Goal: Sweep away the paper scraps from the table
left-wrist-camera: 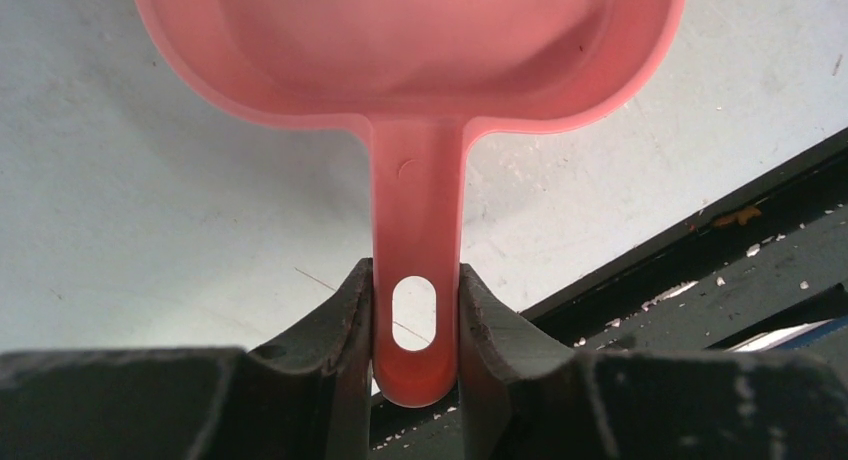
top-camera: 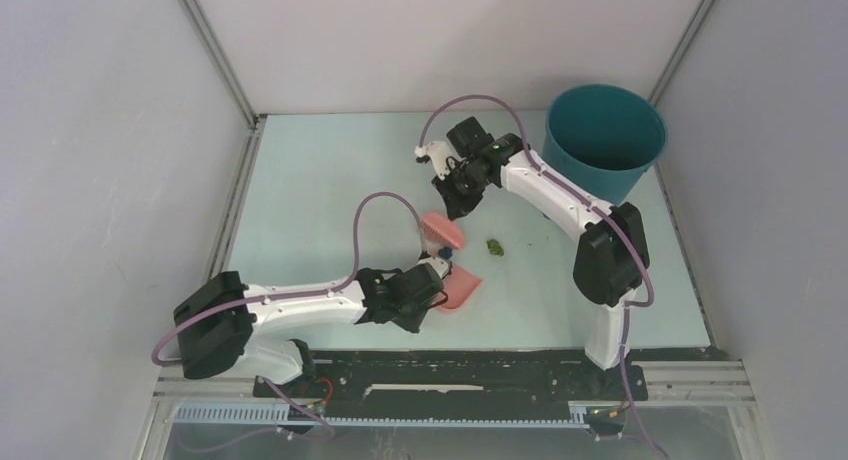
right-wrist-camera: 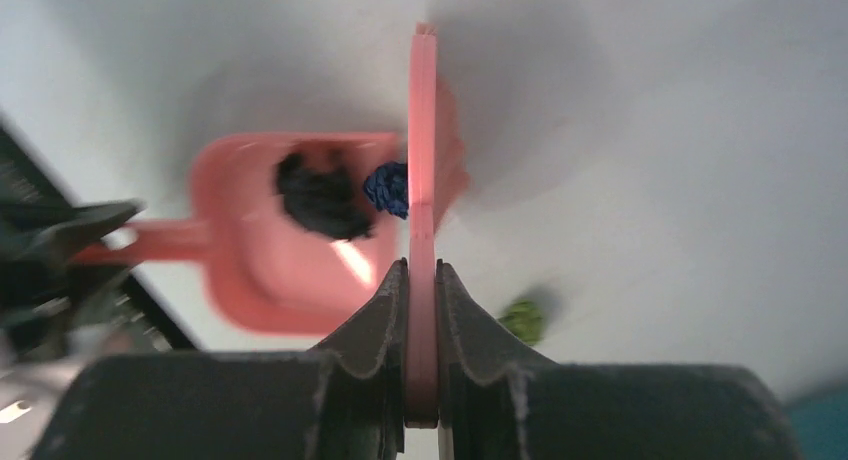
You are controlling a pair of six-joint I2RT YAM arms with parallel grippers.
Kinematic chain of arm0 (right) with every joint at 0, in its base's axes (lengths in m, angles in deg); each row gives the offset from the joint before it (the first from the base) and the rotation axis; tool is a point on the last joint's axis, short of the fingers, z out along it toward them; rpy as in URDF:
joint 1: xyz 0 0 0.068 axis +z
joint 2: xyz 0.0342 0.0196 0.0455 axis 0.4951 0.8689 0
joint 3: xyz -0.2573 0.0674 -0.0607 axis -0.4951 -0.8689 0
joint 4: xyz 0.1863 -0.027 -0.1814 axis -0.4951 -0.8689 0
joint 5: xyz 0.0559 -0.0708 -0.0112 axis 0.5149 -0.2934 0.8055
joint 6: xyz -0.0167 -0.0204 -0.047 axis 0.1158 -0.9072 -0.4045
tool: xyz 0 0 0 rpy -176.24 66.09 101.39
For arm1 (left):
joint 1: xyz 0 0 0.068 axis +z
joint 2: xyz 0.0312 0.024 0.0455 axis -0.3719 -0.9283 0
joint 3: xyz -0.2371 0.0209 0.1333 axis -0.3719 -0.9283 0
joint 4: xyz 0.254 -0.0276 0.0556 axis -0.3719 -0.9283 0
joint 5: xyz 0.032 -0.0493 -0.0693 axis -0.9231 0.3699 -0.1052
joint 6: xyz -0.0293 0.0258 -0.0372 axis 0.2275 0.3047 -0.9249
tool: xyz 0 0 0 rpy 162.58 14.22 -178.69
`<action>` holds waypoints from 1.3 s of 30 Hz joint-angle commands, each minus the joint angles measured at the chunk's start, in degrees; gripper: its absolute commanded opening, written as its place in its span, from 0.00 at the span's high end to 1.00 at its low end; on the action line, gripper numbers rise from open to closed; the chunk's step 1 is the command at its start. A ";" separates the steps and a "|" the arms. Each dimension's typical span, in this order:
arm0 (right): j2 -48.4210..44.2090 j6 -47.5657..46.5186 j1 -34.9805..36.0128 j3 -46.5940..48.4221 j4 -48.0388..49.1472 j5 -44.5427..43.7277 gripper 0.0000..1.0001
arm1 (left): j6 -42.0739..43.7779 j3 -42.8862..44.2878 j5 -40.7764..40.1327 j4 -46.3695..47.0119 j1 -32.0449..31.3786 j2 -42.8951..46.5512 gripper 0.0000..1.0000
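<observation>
My left gripper (top-camera: 436, 277) is shut on the handle of the pink dustpan (left-wrist-camera: 415, 210), whose pan (top-camera: 462, 290) lies on the mint-green table (top-camera: 320, 180) near the front. My right gripper (top-camera: 455, 195) is shut on the thin handle of the pink hand brush (right-wrist-camera: 422, 160); its head (top-camera: 441, 230) stands at the pan's mouth. In the right wrist view a black paper scrap (right-wrist-camera: 320, 195) lies inside the dustpan (right-wrist-camera: 260, 270) and a dark blue scrap (right-wrist-camera: 386, 187) sits against the brush. A green scrap (top-camera: 494, 247) lies loose on the table, right of the brush.
A teal round bin (top-camera: 603, 140) stands at the back right corner. Grey walls close in three sides. A black rail (top-camera: 450, 365) runs along the near edge by the arm bases.
</observation>
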 commanded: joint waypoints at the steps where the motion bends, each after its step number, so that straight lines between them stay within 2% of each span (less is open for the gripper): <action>1: -3.71 3.98 2.73 -3.91 -8.67 13.68 1.00 | -0.52 0.69 -1.49 2.10 -0.19 -1.50 1.00; 6: -7.16 4.39 3.88 -5.21 -10.51 15.41 1.00 | -0.43 0.54 -1.98 2.48 -0.17 -1.83 1.00; 10: -10.22 4.79 3.84 -3.98 -10.39 12.80 1.00 | 0.07 -0.26 -1.69 3.88 -0.18 -0.76 1.00; 16: -12.44 2.27 3.20 -0.73 -9.90 -5.49 1.00 | 2.02 -2.76 0.28 8.03 -0.26 3.40 1.00; 23: -14.09 0.40 -1.90 3.02 -8.43 -13.07 1.00 | 4.00 -0.81 1.71 4.93 -0.26 3.02 1.00; 28: -14.39 -2.83 -2.31 -0.57 -5.12 -27.74 1.00 | 3.94 1.71 4.67 0.46 -0.26 1.36 1.00; 32: -12.60 -2.35 -2.31 -3.92 -4.76 -34.30 1.00 | 4.89 3.42 6.42 -1.92 -0.35 1.22 1.00; 36: -10.69 -0.14 -2.33 -6.58 -6.18 -34.79 1.00 | 6.00 5.39 6.47 -3.87 -0.36 0.12 1.00; 39: -9.71 1.69 -2.31 -7.50 -8.73 -27.56 1.00 | 6.71 6.10 6.19 -3.90 -0.35 -1.07 1.00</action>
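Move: The navy scrap lies at the dustpan's mouth, about 3 cm back and 1 cm left of the right hand, 12 cm below it; the black scrap is in the pan some 3 cm behind it. The dustpan's middle is about 10 cm back and 2 cm right of that hand, the green scrap 2 cm back and 10 cm right. From the left hand, the navy scrap is about 17 cm ahead, 7 cm right, 3 cm below. Right hand sweeps the brush back 8 cm towards the left-held dustpan, then rises forward and 15 cm right. ##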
